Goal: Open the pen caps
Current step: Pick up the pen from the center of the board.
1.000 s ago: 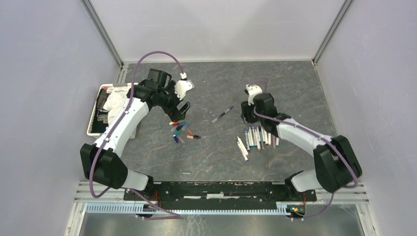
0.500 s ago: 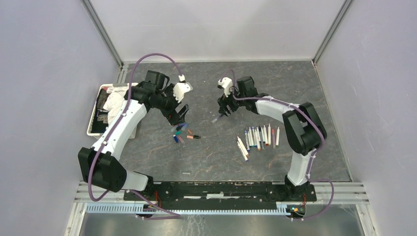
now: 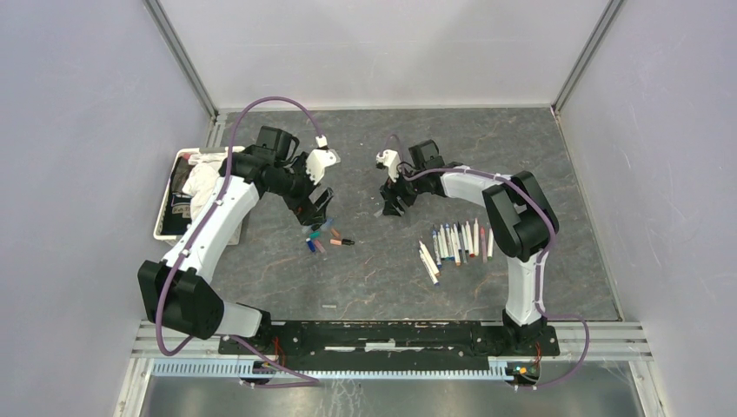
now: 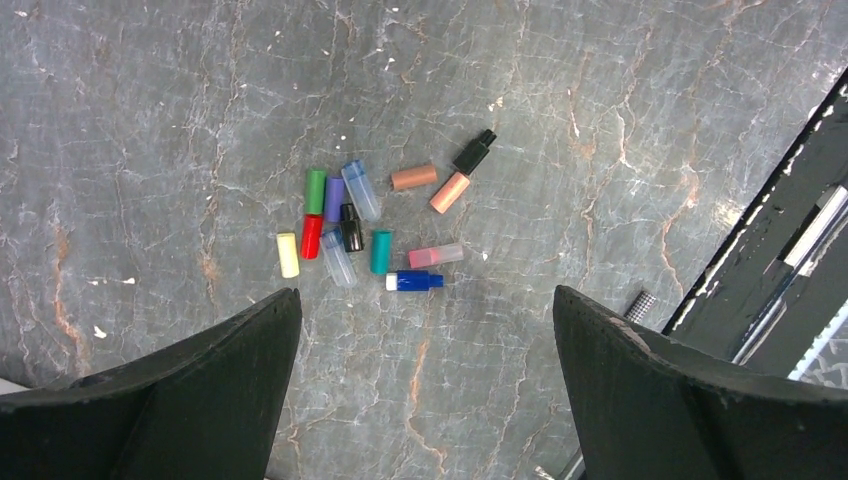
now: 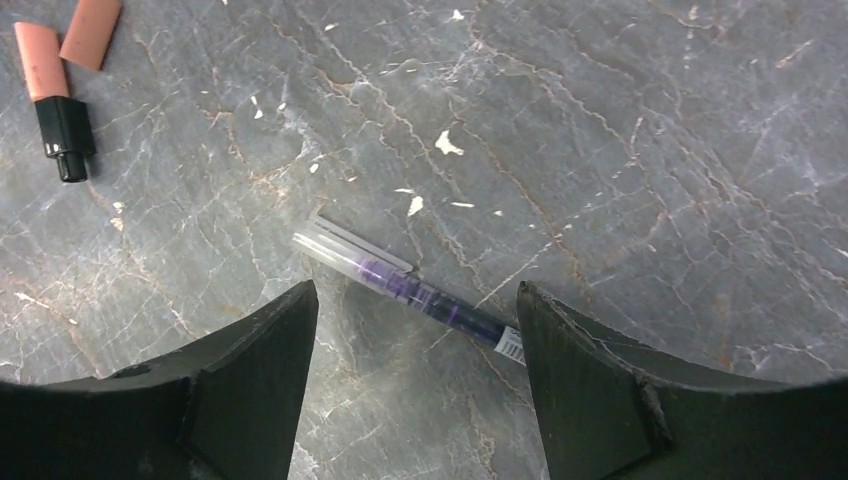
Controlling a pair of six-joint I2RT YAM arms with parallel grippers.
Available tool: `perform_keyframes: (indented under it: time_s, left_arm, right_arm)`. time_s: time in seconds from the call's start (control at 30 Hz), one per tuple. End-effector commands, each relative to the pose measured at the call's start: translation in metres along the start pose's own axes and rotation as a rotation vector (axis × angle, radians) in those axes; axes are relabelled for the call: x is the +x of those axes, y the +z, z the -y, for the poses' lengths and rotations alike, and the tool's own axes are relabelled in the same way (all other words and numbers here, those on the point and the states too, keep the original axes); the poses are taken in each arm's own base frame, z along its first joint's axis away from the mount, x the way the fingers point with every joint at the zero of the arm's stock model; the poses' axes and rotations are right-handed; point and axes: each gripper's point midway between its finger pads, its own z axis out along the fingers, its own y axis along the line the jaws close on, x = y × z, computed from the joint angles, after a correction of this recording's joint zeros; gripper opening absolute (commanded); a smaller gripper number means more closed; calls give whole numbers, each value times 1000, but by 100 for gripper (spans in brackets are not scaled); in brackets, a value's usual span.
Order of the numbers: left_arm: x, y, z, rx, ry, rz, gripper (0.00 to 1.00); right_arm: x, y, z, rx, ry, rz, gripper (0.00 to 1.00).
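Note:
Several loose pen caps, among them yellow, red, green, purple, blue, pink and black, lie clustered on the grey table just ahead of my left gripper, which is open and empty. In the top view that gripper hovers just above the cap cluster. My right gripper is open, and a purple pen with a clear cap lies flat on the table across the gap at its fingertips, not gripped. From above, the right gripper sits mid-table, covering this pen. Several uncapped pens lie in a row to its right.
A white tray with cloth and dark items stands at the left edge. Two peach caps and a black one lie left of the right gripper. Grey walls close in three sides.
The right arm has swung left from the row of pens to over the lone purple pen, and its jaws have widened. The left arm has barely shifted.

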Motion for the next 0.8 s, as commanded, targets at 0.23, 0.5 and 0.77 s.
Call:
perform_keyframes:
  time_s: [0.23,0.5,0.77]
  left_arm:
    - [-18,-11,6,31,57,66,100]
    - [-19,-12,9,48,54,72,100]
    - [-18,-11,12,61,53,74,100]
  right_arm:
    - [27,-15,-26,-29,-10,-26,73]
    - [44,-31,-27,72,8,-40,56]
    - [53,-33,-24,156,1,-67,24]
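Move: The pen's middle lies just by the right hand, some 2 cm ahead, 2 cm to its right and 1 cm below; its clear end points back and left. From that hand the black-and-orange cap is about 10 cm back and 12 cm left, the row of pens 10 cm back and 18 cm right, and the two loose pens 15 cm back and 10 cm right. From the left hand the pen is roughly 10 cm ahead, 18 cm right and 17 cm down. The right fingers close in from both sides on the middle of the pen, at table height, going from well open to nearly shut. As they narrow, the hand draws back about 4 cm and rightwards about 3 cm along the table, settling a further centimetre, and its wrist barely turns. ##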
